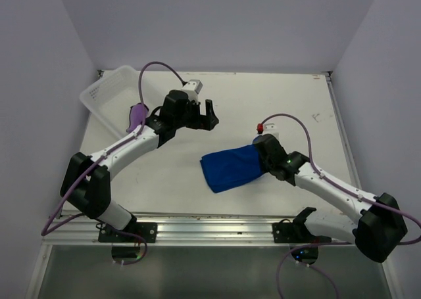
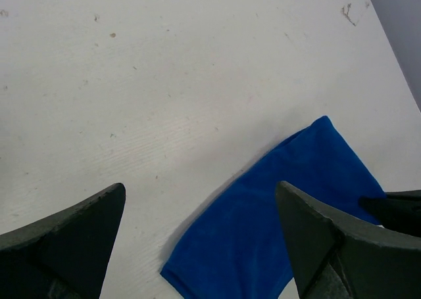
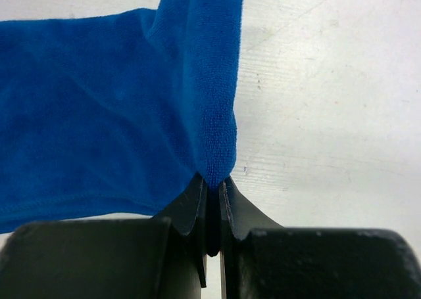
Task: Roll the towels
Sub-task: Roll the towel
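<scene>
A royal blue towel (image 1: 231, 168) lies folded on the white table near its middle, also seen in the left wrist view (image 2: 276, 220) and filling the upper left of the right wrist view (image 3: 112, 115). My right gripper (image 1: 260, 156) is shut on the blue towel's right edge, the cloth pinched between its fingertips (image 3: 214, 184). A purple towel (image 1: 136, 117) is bunched inside the basket at the far left. My left gripper (image 1: 210, 115) hangs open above the table, behind and left of the blue towel, with nothing between its fingers (image 2: 85, 227).
A white plastic basket (image 1: 108, 92) leans tilted at the back left corner. A red-tipped small fitting (image 1: 260, 127) sits on my right wrist. Grey walls close in on both sides, and a metal rail runs along the near edge.
</scene>
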You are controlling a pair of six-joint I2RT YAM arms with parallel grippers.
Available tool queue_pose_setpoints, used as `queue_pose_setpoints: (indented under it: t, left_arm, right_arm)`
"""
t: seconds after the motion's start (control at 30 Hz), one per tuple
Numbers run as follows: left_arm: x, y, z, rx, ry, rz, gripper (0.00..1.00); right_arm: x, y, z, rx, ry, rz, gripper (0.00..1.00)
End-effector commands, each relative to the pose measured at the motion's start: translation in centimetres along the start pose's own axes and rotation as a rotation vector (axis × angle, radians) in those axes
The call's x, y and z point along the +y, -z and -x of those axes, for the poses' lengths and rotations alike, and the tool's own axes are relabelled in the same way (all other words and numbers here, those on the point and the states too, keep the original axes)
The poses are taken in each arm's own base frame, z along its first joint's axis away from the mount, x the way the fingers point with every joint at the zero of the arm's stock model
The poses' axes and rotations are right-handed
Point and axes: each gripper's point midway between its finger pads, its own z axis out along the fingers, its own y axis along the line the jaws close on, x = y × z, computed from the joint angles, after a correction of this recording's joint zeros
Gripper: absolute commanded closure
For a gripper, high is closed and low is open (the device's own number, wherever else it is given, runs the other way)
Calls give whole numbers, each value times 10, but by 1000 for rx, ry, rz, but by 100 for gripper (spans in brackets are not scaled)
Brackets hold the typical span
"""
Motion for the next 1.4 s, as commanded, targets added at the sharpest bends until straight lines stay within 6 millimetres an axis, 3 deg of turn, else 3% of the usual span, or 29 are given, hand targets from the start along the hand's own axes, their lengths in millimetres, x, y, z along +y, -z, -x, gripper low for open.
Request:
queue_pose_setpoints:
  t: [0.0, 0.23, 0.37, 0.6, 0.77, 0.93, 1.0, 1.13, 1.37]
  left_arm:
    - [8, 5, 8, -30, -29, 24, 0]
    - [21, 6, 12, -32, 0, 38, 0]
    - [20, 5, 11, -28, 8, 26, 0]
    - [9, 2, 8, -24, 78, -70, 0]
    - [-16, -6, 5, 0, 161, -245, 1]
    - [-43, -7, 25, -27, 213, -365, 3]
    - [-55, -10, 24, -18, 219, -401, 5]
    - [-82, -14, 18, -5, 218, -479, 15]
    - [-103, -25, 5, 48, 232, -568, 34]
  right_arm:
    - [-5, 9, 5, -13, 119, -84, 100]
    - [12, 3, 3, -43, 269, -129, 100]
    - [18, -3, -2, -6, 346, -168, 100]
    - [47, 1, 5, -57, 428, -123, 100]
    - [60, 1, 0, -78, 525, -124, 100]
    - [61, 0, 1, -69, 615, -199, 100]
    - [58, -4, -1, -56, 672, -244, 100]
    - [62, -8, -9, -34, 747, -273, 100]
    - [69, -17, -18, 16, 849, -288, 100]
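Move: The right hand already pinches the blue towel's near right corner, lifted a little. From it the towel's middle lies about 11 cm left, 3 cm ahead and some 6 cm lower, its free left edge about 18 cm left and 1 cm ahead. The turned-up far end is roughly 10 cm ahead and 2 cm left. From the open left hand that far end lies about 15 cm right, level ahead, and 15 cm down; the towel's middle is 9 cm back and 6 cm right. Still pinching the blue towel's right edge, the right hand carries it about 6 cm left over the folded towel, sinking too, while the wrist rolls some 40 degrees left side down and turns counter-clockwise. The left hand first drifts slightly forward and left, then sweeps right and a bit back towards the roll's far end, staying high, turning clockwise with its left side dipping and closing its fingers partway on nothing. ##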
